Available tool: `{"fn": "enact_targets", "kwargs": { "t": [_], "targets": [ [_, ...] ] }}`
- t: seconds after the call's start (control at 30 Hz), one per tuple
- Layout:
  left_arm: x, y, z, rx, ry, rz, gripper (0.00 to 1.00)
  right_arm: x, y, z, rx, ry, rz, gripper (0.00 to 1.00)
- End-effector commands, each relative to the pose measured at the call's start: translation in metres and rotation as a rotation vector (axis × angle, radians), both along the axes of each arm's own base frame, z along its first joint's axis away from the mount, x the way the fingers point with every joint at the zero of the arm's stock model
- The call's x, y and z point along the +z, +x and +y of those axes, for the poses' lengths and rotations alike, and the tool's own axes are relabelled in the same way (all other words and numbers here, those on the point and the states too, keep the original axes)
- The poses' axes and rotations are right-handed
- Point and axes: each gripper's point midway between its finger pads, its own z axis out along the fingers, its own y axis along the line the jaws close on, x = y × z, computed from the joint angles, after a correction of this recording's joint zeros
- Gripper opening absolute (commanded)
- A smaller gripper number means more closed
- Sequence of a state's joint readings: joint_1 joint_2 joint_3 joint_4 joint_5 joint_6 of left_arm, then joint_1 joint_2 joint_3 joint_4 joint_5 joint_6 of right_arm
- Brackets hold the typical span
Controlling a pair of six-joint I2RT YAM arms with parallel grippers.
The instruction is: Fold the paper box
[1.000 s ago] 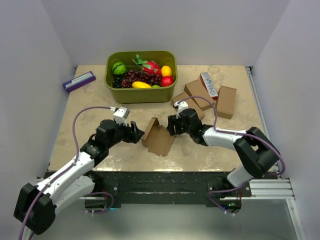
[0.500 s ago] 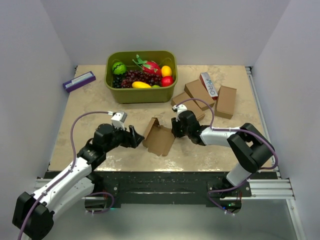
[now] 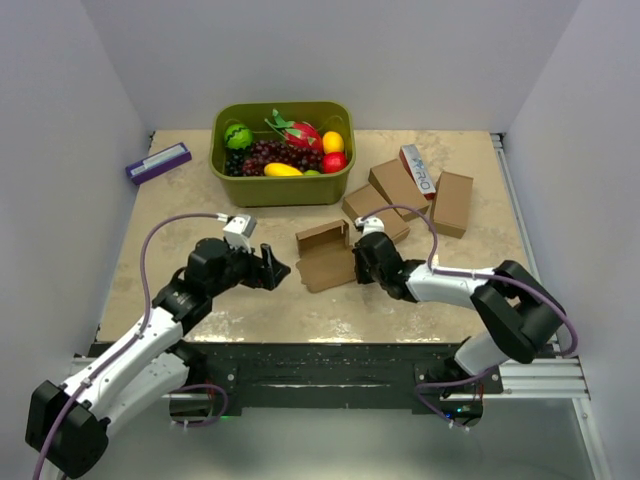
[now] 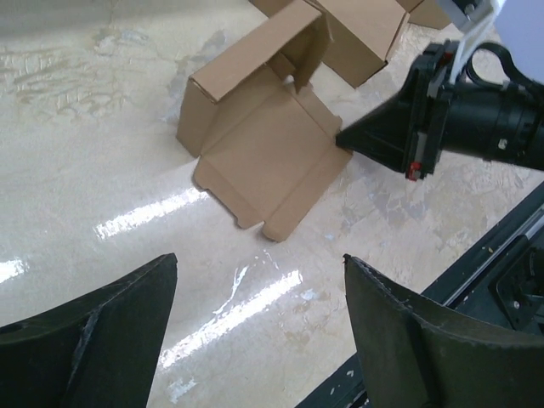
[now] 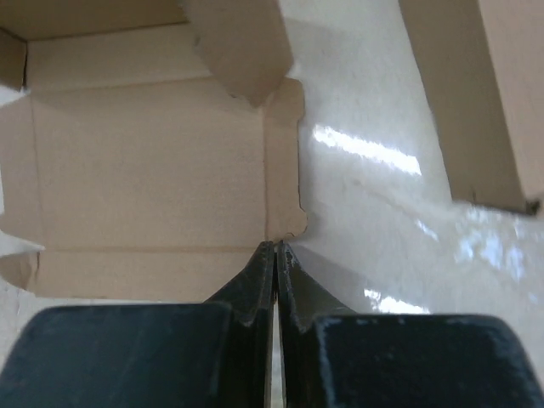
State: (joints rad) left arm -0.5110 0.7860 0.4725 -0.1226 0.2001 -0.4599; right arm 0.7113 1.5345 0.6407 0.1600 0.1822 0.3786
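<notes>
The paper box (image 3: 325, 260) lies opened out on the table's middle, its base panel flat and its back wall and a side flap standing. It also shows in the left wrist view (image 4: 263, 153) and the right wrist view (image 5: 153, 170). My right gripper (image 3: 354, 262) is shut, its tips (image 5: 276, 245) touching the near corner of the box's right edge flap; no cardboard shows between the jaws. From the left wrist view the right gripper (image 4: 342, 140) meets that same corner. My left gripper (image 3: 275, 268) stands open (image 4: 260, 257) a short way left of the box, nothing between its fingers.
A green basket (image 3: 282, 193) of toy fruit stands at the back. Folded brown cartons (image 3: 452, 203) (image 3: 398, 188) and a white-and-red carton (image 3: 420, 170) lie at the back right, one brown carton (image 5: 476, 93) close beside my right gripper. A purple box (image 3: 158, 162) lies far left.
The box has turned clockwise on the table, its standing wall going from the left to the back. My right gripper has shut and moved down to its edge. My left gripper has opened wider.
</notes>
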Motion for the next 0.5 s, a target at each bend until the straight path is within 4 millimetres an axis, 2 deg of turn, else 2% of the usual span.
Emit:
{"fn": "enact_targets", "kwargs": {
  "t": [0.0,0.07,0.13,0.17,0.2,0.3,0.33,0.4,0.47],
  "targets": [
    [0.018,0.012,-0.003,-0.001,0.001,-0.051,0.85,0.005,-0.018,-0.018,-0.203,-0.049,-0.004,0.03],
    [0.022,0.016,-0.006,-0.001,-0.018,-0.063,0.85,0.008,-0.03,-0.008,-0.235,0.003,0.017,0.05],
    [0.019,0.019,-0.01,0.002,-0.03,-0.045,0.85,0.009,-0.04,0.001,-0.229,0.05,0.038,0.13],
    [0.019,0.021,-0.011,0.005,-0.04,-0.05,0.85,0.014,-0.044,0.007,-0.235,0.09,0.042,0.21],
    [0.013,0.022,-0.011,0.018,-0.042,-0.025,0.86,0.017,-0.048,0.011,-0.225,0.107,0.044,0.42],
    [0.021,0.032,-0.015,0.05,-0.098,-0.051,0.85,0.037,-0.052,0.019,-0.209,0.184,0.025,0.68],
    [0.018,0.032,-0.015,0.057,-0.107,-0.045,0.86,0.046,-0.05,0.017,-0.215,0.195,-0.002,0.71],
    [0.023,0.036,-0.019,0.071,-0.155,-0.05,0.85,0.072,-0.038,0.008,-0.206,0.207,-0.09,0.76],
    [0.025,0.038,-0.021,0.078,-0.188,-0.058,0.84,0.082,-0.028,0.001,-0.155,0.2,-0.132,0.75]
  ]
}}
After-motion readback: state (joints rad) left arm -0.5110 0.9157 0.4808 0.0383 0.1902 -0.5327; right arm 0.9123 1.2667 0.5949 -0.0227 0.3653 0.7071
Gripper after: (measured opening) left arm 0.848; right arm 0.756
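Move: The paper box lies with its front flap's right end at the shut right fingertips; its middle is about 5 cm ahead and 7 cm left of that hand, at nearly its height. Its raised back wall stands some 9 cm ahead and 7 cm left. The nearest brown carton is roughly 13 cm ahead and 3 cm right. From the left hand, the box's middle lies about 9 cm ahead, 9 cm right and 11 cm below. Back towards the base goes the right hand, about 5.5 cm with a little left, its initially shut fingers dragging the paper box by the right end of its front flap. On the way they open wide and let go, and the hand then lifts, ending about 5 cm higher. Meanwhile the open left hand eases some 2.5 cm forward and right, towards the box. ##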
